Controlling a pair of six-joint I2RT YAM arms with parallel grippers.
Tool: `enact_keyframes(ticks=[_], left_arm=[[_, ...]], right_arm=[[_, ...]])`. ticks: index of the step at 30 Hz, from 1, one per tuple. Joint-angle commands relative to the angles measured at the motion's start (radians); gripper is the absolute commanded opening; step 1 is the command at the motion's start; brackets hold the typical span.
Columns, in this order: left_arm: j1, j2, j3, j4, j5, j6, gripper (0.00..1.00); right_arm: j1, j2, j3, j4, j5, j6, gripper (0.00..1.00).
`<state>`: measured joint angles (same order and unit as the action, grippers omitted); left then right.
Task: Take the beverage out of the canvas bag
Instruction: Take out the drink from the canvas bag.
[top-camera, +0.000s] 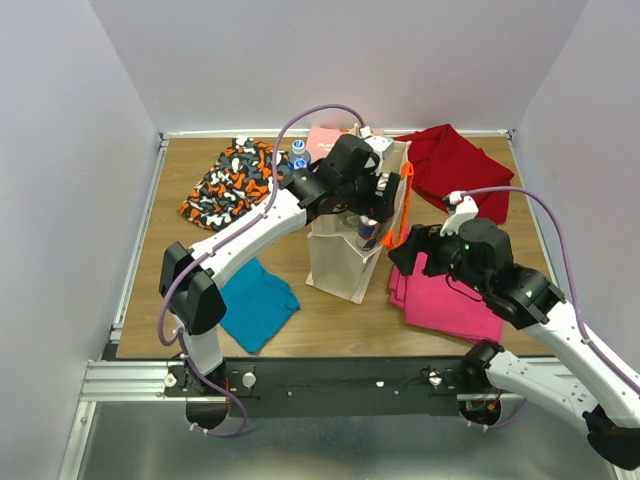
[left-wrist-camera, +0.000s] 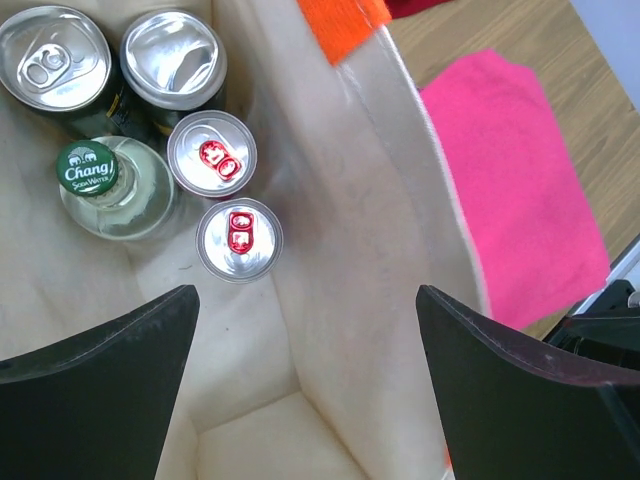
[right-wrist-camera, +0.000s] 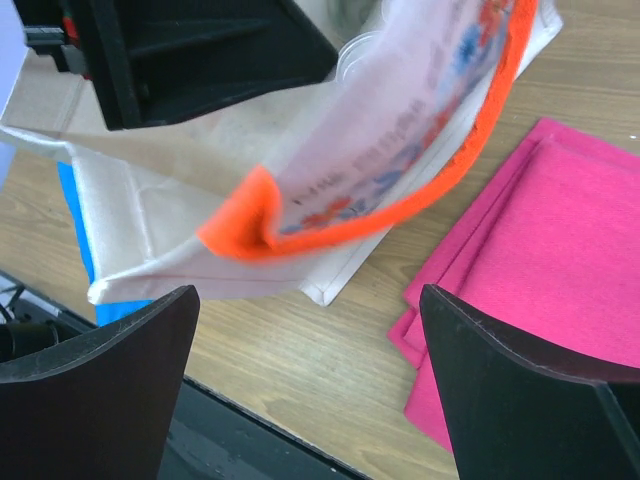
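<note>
The beige canvas bag (top-camera: 340, 262) stands upright mid-table, its orange handle (top-camera: 402, 205) hanging on the right side. My left gripper (left-wrist-camera: 305, 380) hovers open over the bag's mouth with nothing between its fingers. Inside, the left wrist view shows two slim red-tabbed cans (left-wrist-camera: 239, 239) (left-wrist-camera: 211, 153), two wider cans (left-wrist-camera: 54, 57) (left-wrist-camera: 173, 58) and a green-capped Chang bottle (left-wrist-camera: 87, 168). My right gripper (right-wrist-camera: 310, 390) is open just right of the bag, raised over the table, with the blurred orange handle (right-wrist-camera: 380, 215) above its jaws and apart from them.
A folded pink cloth (top-camera: 445, 290) lies under the right arm. A red cloth (top-camera: 455, 165) is at back right, a patterned cloth (top-camera: 230, 180) at back left, a blue cloth (top-camera: 255, 300) at front left. Blue-capped bottles (top-camera: 298, 152) stand left of the bag, near its back end.
</note>
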<state>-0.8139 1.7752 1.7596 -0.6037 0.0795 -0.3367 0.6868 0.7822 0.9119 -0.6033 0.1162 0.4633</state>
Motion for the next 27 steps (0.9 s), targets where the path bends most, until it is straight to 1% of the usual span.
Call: enact_keyframes(ticks=[1, 5, 9, 12, 15, 17, 20, 22, 24, 27], left_arm=[[-0.004, 0.049, 0.011, -0.033, -0.017, 0.001, 0.99], [-0.004, 0.079, 0.001, -0.019, -0.023, 0.037, 0.98], [-0.002, 0.125, 0.078, -0.04, -0.032, 0.038, 0.98], [-0.001, 0.154, 0.118, -0.067, -0.044, 0.035, 0.98], [-0.001, 0.174, 0.144, -0.087, -0.056, 0.024, 0.98], [-0.001, 0.179, 0.14, -0.088, -0.066, 0.021, 0.99], [-0.002, 0.162, 0.078, -0.064, -0.115, 0.022, 0.99], [-0.002, 0.155, 0.067, -0.076, -0.132, 0.022, 0.99], [-0.002, 0.153, 0.061, -0.097, -0.133, 0.031, 0.99], [-0.004, 0.145, 0.026, -0.067, -0.162, 0.033, 0.99]], right_arm=[[-0.001, -0.001, -0.004, -0.039, 0.057, 0.009, 1.0], [-0.001, 0.043, -0.008, -0.033, 0.03, 0.0, 1.0], [-0.001, 0.054, 0.027, -0.033, 0.048, -0.002, 1.0], [-0.003, 0.003, 0.033, -0.069, 0.069, 0.001, 1.0], [-0.003, -0.073, 0.027, -0.056, 0.1, -0.008, 1.0], [-0.003, -0.089, 0.047, -0.072, 0.099, -0.014, 1.0], [-0.001, -0.071, 0.059, -0.108, 0.106, -0.038, 1.0], [-0.001, -0.054, 0.071, -0.127, 0.123, -0.035, 1.0], [-0.001, -0.057, 0.071, -0.135, 0.132, -0.026, 1.0], [-0.001, -0.086, 0.056, -0.115, 0.142, -0.018, 1.0]])
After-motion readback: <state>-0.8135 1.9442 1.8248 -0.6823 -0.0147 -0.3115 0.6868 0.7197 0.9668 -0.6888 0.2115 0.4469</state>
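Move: The drink can nearest the robot stands deep in the canvas bag, roughly 18 cm below the left hand, some 3 cm ahead and about level sideways. A second red-tab can stands 5 cm farther out than that can and 2 cm to its right; the green-capped bottle is 7 cm beyond the near can and 3 cm to its left. From the right hand the near can lies about 13 cm ahead, 6 cm left and 17 cm below. Towards the near drink can, the left hand sinks about 7 cm into the bag, easing some 2 cm forward; it checks briefly partway, then goes on down, tilting about 10 degrees steeper with its fingers wide open and no touch on the can visible. Outside the bag the open right hand dips, then rises and draws off to the right, ending 2 to 3 cm from its start each way. ##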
